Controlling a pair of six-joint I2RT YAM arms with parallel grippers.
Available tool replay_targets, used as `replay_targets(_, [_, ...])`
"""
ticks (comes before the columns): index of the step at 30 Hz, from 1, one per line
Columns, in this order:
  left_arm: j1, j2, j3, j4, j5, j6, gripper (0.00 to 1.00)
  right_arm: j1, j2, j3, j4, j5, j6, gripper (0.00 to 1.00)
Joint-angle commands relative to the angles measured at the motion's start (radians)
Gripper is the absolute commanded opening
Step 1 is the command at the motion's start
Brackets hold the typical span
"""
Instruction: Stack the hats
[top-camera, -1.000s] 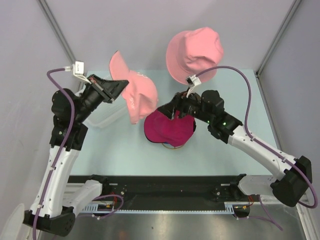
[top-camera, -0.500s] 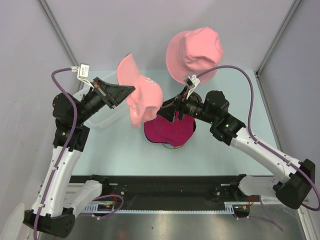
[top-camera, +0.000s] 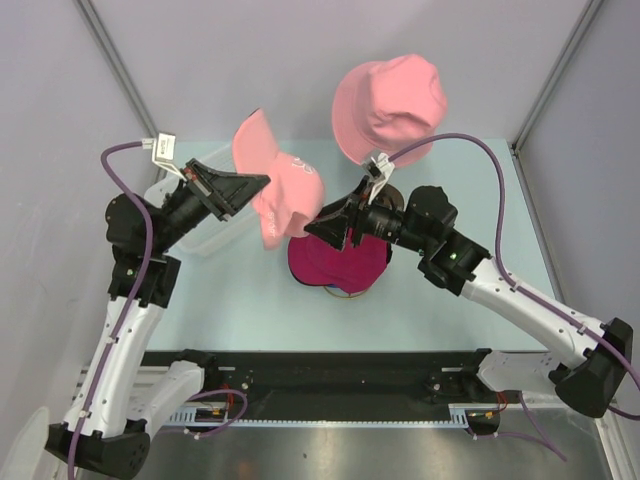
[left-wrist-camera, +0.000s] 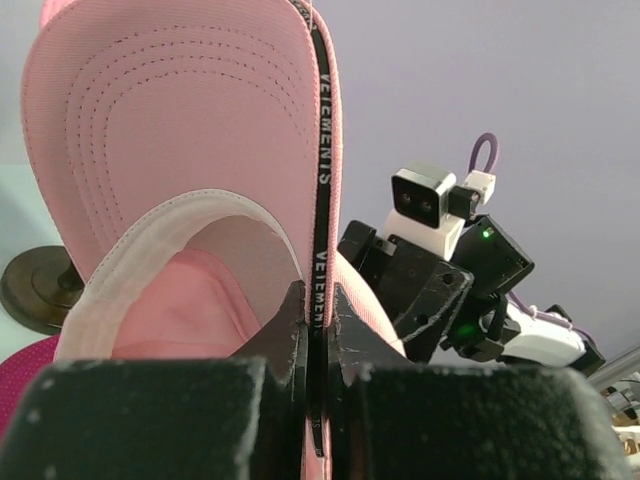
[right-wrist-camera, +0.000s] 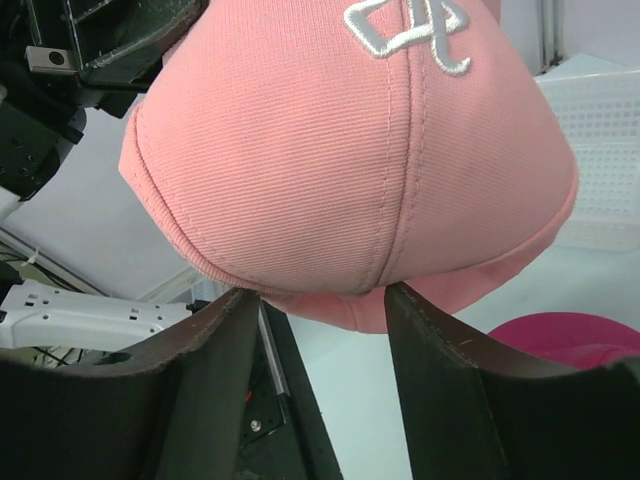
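Note:
My left gripper (top-camera: 262, 180) is shut on the edge of the light-pink peaked cap (top-camera: 280, 190) and holds it in the air, peak up; its jaws pinch the rim with black lettered tape (left-wrist-camera: 320, 250). My right gripper (top-camera: 312, 228) is open, its fingertips (right-wrist-camera: 240, 300) right at the cap's crown (right-wrist-camera: 350, 170). The magenta cap (top-camera: 338, 258) lies on the table below, over a royal-blue cap of which only a sliver shows. The salmon-pink bucket hat (top-camera: 390, 105) sits at the back.
A white slatted plastic basket (top-camera: 215, 232) stands left of the caps, under my left arm, and shows at the right of the right wrist view (right-wrist-camera: 610, 160). A dark round stand base (left-wrist-camera: 35, 290) sits behind the caps. Grey walls enclose the table.
My left gripper has carried the light-pink cap to the right and tilted it. My right gripper has risen a little and moved left to the pink cap's crown.

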Motion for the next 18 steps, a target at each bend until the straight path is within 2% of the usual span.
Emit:
replay_targets(1, [0.001, -0.03, -0.013, 0.08, 0.017, -0.058, 0.0, 0.008, -0.006, 0.03, 0.074, 0.051, -0.026, 0.53])
replay_targets(2, [0.001, -0.032, -0.021, 0.083, 0.015, -0.063, 0.0, 0.008, -0.011, 0.031, 0.076, 0.055, -0.034, 0.47])
replay_targets(10, [0.001, -0.044, -0.048, 0.123, 0.038, -0.124, 0.0, 0.008, -0.012, 0.03, 0.088, 0.094, -0.099, 0.24])
replay_targets(11, [0.001, -0.045, -0.049, 0.123, 0.04, -0.125, 0.0, 0.008, -0.015, 0.03, 0.086, 0.103, -0.102, 0.16])
replay_targets(14, [0.001, -0.053, -0.045, 0.1, 0.026, -0.109, 0.0, 0.008, -0.031, 0.027, 0.071, 0.138, -0.112, 0.02])
replay_targets(16, [0.001, -0.056, -0.048, 0.085, 0.006, -0.097, 0.0, 0.008, -0.058, 0.028, 0.039, 0.172, -0.123, 0.0])
replay_targets(18, [0.001, -0.076, -0.053, 0.038, -0.078, -0.06, 0.0, 0.009, -0.087, 0.036, -0.047, 0.213, -0.137, 0.0])
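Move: Some 15 cm to the left hand's right, 9 cm farther out and 23 cm lower sits the magenta cap on its wire stand; this hand already grips the pink cap, whose crown is about 6 cm to its right, 3 cm ahead and 2 cm lower. From the right hand the same crown lies roughly 6 cm left, 3 cm ahead and 5 cm up, the magenta cap 8 cm ahead, 3 cm right and 15 cm below. Closing from more than half open to fully shut, the right fingers pinch the lower rim of the pink cap's crown at the seam below the logo. Meanwhile that hand eases forward about 1.5 cm and swings some 5 degrees clockwise, while the left hand stays nearly in place and keeps its grip on the cap. ##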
